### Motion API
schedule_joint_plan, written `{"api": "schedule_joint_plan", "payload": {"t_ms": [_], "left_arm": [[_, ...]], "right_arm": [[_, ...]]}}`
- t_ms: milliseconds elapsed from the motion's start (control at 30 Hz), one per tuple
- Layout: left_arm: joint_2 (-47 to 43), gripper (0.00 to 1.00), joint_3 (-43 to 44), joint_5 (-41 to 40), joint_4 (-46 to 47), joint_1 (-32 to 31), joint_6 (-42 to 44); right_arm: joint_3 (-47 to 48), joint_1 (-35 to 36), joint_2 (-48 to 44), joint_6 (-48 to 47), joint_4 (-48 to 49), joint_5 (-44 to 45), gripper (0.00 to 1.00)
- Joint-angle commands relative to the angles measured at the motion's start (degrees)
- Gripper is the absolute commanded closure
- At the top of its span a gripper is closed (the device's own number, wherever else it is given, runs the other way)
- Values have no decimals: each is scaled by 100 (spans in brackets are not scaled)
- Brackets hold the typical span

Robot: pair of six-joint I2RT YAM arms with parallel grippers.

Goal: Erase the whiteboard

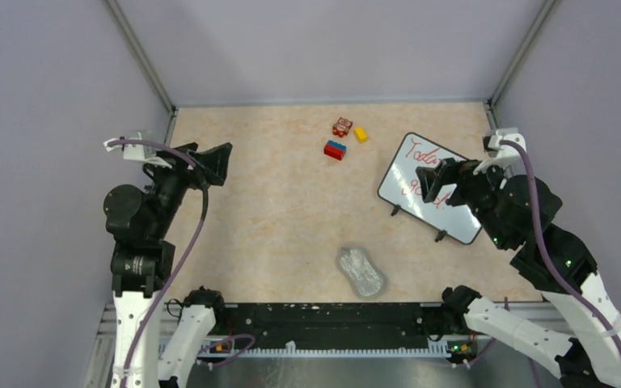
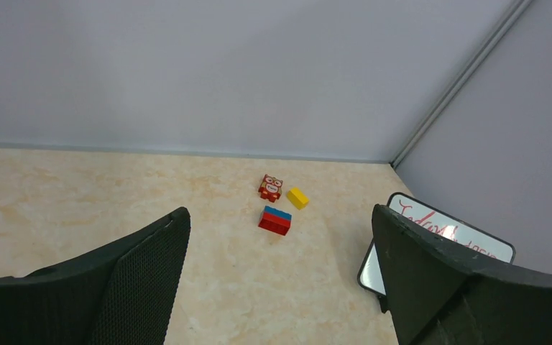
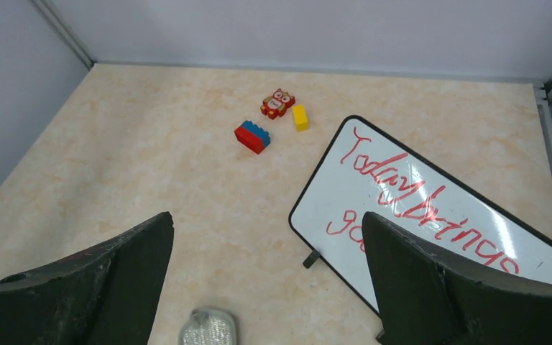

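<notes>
The whiteboard [image 1: 407, 179] lies tilted at the right of the table, with red handwriting on its white face and small black feet along its near edge. It also shows in the right wrist view [image 3: 402, 194] and partly in the left wrist view [image 2: 431, 221]. My right gripper [image 1: 430, 179] hovers above the board's near part, open and empty [image 3: 267, 215]. My left gripper [image 1: 225, 164] is raised at the left side, open and empty [image 2: 280, 215]. A grey translucent wad of cloth [image 1: 361, 272] lies near the front middle and also shows in the right wrist view [image 3: 208, 327].
Three small toy bricks sit at the back middle: a red owl block [image 1: 342, 126], a yellow brick [image 1: 361, 134] and a red-and-blue brick [image 1: 335, 149]. Grey walls enclose the table on the left, back and right.
</notes>
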Motion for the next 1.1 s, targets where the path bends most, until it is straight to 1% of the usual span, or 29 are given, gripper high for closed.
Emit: {"api": "schedule_joint_plan", "payload": {"t_ms": [0, 200, 367, 467, 600, 767, 833, 900, 967, 1000, 1067], "left_arm": [[248, 1, -21, 560, 194, 35, 0], [586, 1, -112, 1141, 100, 29, 135], [750, 1, -171, 1320, -48, 32, 306], [811, 1, -165, 1283, -148, 29, 483], [866, 1, -195, 1108, -238, 31, 768], [881, 1, -346, 851, -235, 36, 1059], [846, 1, -448, 754, -216, 29, 1136], [770, 1, -585, 695, -160, 12, 1190], [701, 1, -761, 642, -66, -25, 1249], [678, 1, -851, 609, 0, -56, 1274], [658, 1, -986, 510, 78, -103, 1333]], "right_arm": [[-146, -32, 135, 176, 129, 4, 1], [-341, -32, 538, 300, -35, -41, 1], [-680, -32, 853, 585, -198, -433, 1], [-844, -32, 986, 846, -285, -652, 1], [-1146, -32, 1191, 1174, -286, -1205, 1], [-1662, 13, 1646, 1395, -6, -2437, 1], [-1886, 229, 1826, 1578, 221, -2668, 1], [-2009, 648, 2030, 1746, 407, -2645, 1], [-2013, 1165, 2300, 1851, 531, -2415, 3], [-1966, 1517, 2484, 1879, 509, -2231, 4], [-1771, 1933, 2904, 1972, 343, -1832, 9]]}}
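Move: The eraser, a grey pad near the table's front edge, lies about 9 cm back from the right hand, some 10 cm to its left and roughly 37 cm below. The whiteboard's middle is about 16 cm ahead of the right hand and 15 cm to its right, and the red-blue block about 26 cm ahead and 15 cm left, both almost as far below. From the left hand the eraser lies some 13 cm back, 29 cm right and 41 cm down. Towards the eraser the empty right hand swoops about 25 cm down and 14 cm left, easing slightly forward at first, then drawing back; it tips some 45 degrees downward and turns counter-clockwise, fingers still wide open, ending above the pad without touching. The left hand sinks about 11 cm over bare table, creeping forward, also open. ##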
